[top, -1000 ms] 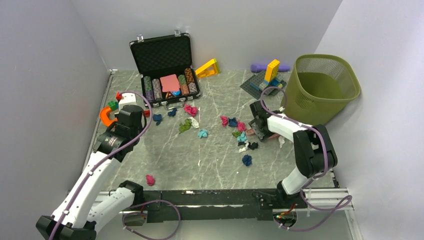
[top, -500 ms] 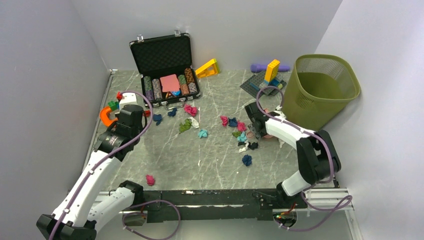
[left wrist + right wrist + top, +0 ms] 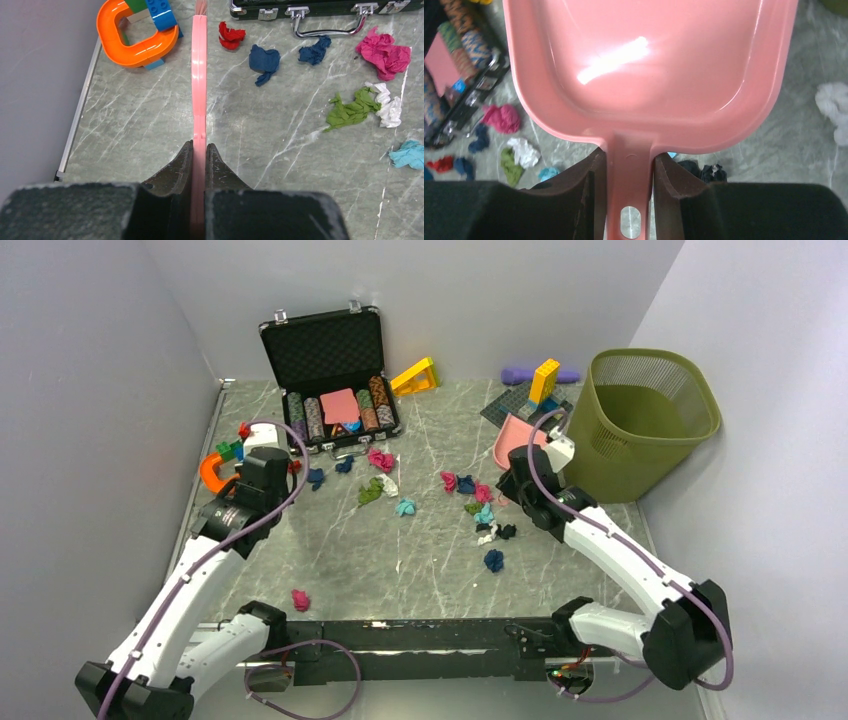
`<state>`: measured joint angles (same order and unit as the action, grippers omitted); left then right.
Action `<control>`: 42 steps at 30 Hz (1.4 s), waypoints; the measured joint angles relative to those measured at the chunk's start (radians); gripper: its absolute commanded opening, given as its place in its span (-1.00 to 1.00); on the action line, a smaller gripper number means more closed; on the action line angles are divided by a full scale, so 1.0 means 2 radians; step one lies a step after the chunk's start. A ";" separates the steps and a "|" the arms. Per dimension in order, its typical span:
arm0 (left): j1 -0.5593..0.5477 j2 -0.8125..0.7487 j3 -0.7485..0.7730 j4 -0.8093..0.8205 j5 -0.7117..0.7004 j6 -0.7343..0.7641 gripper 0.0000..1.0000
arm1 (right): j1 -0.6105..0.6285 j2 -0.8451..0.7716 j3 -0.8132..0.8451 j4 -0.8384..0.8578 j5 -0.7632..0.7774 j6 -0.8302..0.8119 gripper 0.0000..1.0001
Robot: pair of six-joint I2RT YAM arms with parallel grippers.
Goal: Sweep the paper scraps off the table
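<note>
Paper scraps lie scattered over the grey table (image 3: 340, 550): magenta (image 3: 380, 458), green (image 3: 370, 490), teal (image 3: 405, 507), dark blue (image 3: 494, 560), and one magenta wad (image 3: 300, 599) near the front edge. My right gripper (image 3: 629, 165) is shut on the handle of a pink dustpan (image 3: 649, 60), held off the table right of the scrap cluster (image 3: 515, 437). My left gripper (image 3: 200, 147) is shut on a thin pink brush (image 3: 199, 75) seen edge-on, pointing at the back left. Red (image 3: 231, 36), blue (image 3: 264, 59) and green (image 3: 350, 109) scraps lie to its right.
An open black case of poker chips (image 3: 335, 380) stands at the back. A green mesh bin (image 3: 650, 415) is at the back right. An orange ring toy (image 3: 137, 30) with blocks sits by the left wall. Building blocks (image 3: 530, 400) and a yellow piece (image 3: 415, 375) lie along the back.
My right gripper has closed on the dustpan's handle and raised the pan from the table, its elbow swinging out toward the near right. The left arm has hardly moved.
</note>
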<state>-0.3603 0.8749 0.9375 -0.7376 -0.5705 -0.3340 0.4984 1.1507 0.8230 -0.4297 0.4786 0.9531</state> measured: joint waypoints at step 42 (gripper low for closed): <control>0.001 0.051 0.020 -0.006 -0.035 -0.010 -1.00 | 0.264 0.183 0.059 0.030 -0.225 -0.357 -0.99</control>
<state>-0.3576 0.9771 0.9771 -0.7486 -0.6411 -0.3531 1.0271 1.5177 0.9401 -0.3695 0.0284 0.2382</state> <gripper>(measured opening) 0.102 0.360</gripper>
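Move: The dustpan, already held in the right hand, goes for the near side of the teal scrap, which lies about 21 cm to this hand's left, 1 cm ahead and 13 cm below. Also at table level, the green scrap is some 29 cm left and 5 cm ahead, the white scrap 26 cm left and 7 cm ahead, and the navy scrap 3 cm left and 13 cm back. From the left hand, the teal scrap lies roughly 25 cm right, 5 cm ahead, 21 cm below. Leftward some 20 cm and back about 13 cm, the right hand carries the dustpan towards the near side of the teal scrap, lifting a little first and then sinking well below its starting height. It keeps its grip while swinging counter-clockwise roughly 75 degrees and tipping steeper, so the pan comes to face forward-left. The left hand, still holding the brush, eases slightly forward and partly back. ##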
